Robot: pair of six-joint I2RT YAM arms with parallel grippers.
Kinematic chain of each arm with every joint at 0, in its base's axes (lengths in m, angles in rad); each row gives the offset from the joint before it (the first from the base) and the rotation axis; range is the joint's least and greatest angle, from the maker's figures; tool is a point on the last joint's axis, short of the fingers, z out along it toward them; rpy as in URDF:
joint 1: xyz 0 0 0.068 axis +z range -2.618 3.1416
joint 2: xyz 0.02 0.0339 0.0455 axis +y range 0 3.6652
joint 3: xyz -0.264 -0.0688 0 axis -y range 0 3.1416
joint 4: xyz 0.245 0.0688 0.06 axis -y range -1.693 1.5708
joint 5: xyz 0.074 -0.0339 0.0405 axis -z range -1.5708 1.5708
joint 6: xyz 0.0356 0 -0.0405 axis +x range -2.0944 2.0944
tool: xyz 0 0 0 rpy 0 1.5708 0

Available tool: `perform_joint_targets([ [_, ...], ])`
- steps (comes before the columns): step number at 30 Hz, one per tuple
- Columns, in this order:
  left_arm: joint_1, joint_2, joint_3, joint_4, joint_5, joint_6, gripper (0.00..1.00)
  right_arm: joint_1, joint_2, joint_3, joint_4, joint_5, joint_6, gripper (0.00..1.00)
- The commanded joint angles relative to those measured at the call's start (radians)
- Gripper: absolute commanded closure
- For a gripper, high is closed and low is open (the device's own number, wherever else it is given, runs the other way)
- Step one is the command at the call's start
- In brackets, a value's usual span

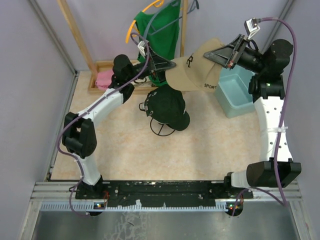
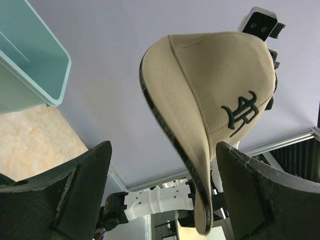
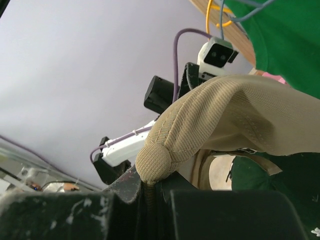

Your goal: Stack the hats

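Note:
A tan hat [image 1: 197, 70] with dark lettering hangs in the air at the back of the table. My right gripper [image 1: 221, 54] is shut on its crown fabric [image 3: 165, 162], pinched between the jaws [image 3: 152, 182]. My left gripper [image 1: 169, 64] stands open at the hat's brim end. In the left wrist view the brim [image 2: 200, 200] dips between the wide-apart fingers [image 2: 162, 150], close to the right finger and apart from the left one. Black hats [image 1: 167, 106] lie piled on a wire stand [image 1: 162, 130] at mid table, below the tan hat.
A teal bin [image 1: 235, 92] stands at the right, under the right arm. Behind it all hangs a green shirt [image 1: 161, 31] on an orange hanger [image 1: 145, 11] from a wooden rack [image 1: 75, 37]. A pink cloth [image 1: 104, 78] lies at the rack's foot.

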Motion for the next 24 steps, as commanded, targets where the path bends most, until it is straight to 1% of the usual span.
perform_joint_targets([
  [1, -0.004, 0.024, 0.078, 0.038, 0.066, -0.019, 0.1, 0.02, 0.009, 0.067, 0.059, -0.078, 0.014, 1.0],
  [5, -0.006, 0.044, 0.098, 0.048, 0.091, -0.034, 0.13, 0.049, 0.024, 0.079, 0.038, -0.113, -0.009, 1.0],
  [7, -0.007, 0.05, 0.098, 0.056, 0.099, -0.04, 0.2, 0.051, 0.026, 0.078, 0.003, -0.116, -0.031, 1.0],
  [11, -0.025, 0.096, 0.128, 0.123, 0.148, -0.103, 0.44, 0.058, 0.039, 0.079, -0.024, -0.127, -0.045, 1.0],
  [12, -0.034, 0.109, 0.139, 0.141, 0.159, -0.121, 0.52, 0.06, 0.042, 0.079, -0.031, -0.124, -0.047, 1.0],
  [16, -0.058, 0.141, 0.147, 0.206, 0.165, -0.163, 0.92, 0.061, 0.058, 0.101, -0.09, -0.123, -0.086, 1.0],
  [17, -0.058, 0.141, 0.14, 0.225, 0.151, -0.168, 0.99, 0.061, 0.059, 0.101, -0.097, -0.115, -0.09, 1.0],
  [18, -0.058, 0.136, 0.128, 0.263, 0.128, -0.17, 1.0, 0.061, 0.061, 0.103, -0.102, -0.112, -0.095, 0.96],
  [19, -0.056, 0.132, 0.125, 0.288, 0.108, -0.167, 1.0, 0.061, 0.068, 0.11, -0.116, -0.112, -0.109, 0.87],
  [20, -0.055, 0.131, 0.13, 0.294, 0.094, -0.155, 1.0, 0.06, 0.07, 0.12, -0.145, -0.101, -0.129, 0.74],
  [22, -0.047, 0.122, 0.124, 0.329, 0.044, -0.136, 1.0, 0.052, 0.084, 0.138, -0.174, -0.087, -0.163, 0.55],
  [23, -0.043, 0.114, 0.114, 0.345, 0.016, -0.131, 1.0, 0.044, 0.091, 0.149, -0.186, -0.075, -0.172, 0.47],
  [24, -0.039, 0.103, 0.101, 0.373, -0.021, -0.125, 1.0, 0.032, 0.097, 0.159, -0.194, -0.059, -0.184, 0.44],
])
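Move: The tan hat, hanging from the right hand's shut fingers, has its middle about 7 cm to the right of the open left hand, 6 cm back and some 4 cm higher; from the right hand it is level fore-and-aft, about 5 cm left and 7 cm below. The dark green hat on the stand lies some 10 cm back from the left hand, 1 cm left and 17 cm below. The teal tub is about 9 cm ahead of the right hand, 19 cm right and 43 cm down. The tan hat's near edge is pinched by the left hand, which eases about 2.5 cm to its right and 1 cm back, turning some 10 degrees clockwise as its fingers go from wide open to shut. The right hand brings the hat 2 cm left, sinks about 2.5 cm and draws back a little before returning forward, turning some 10 degrees counter-clockwise; once the left has shut, its own fingers part to about half open. ##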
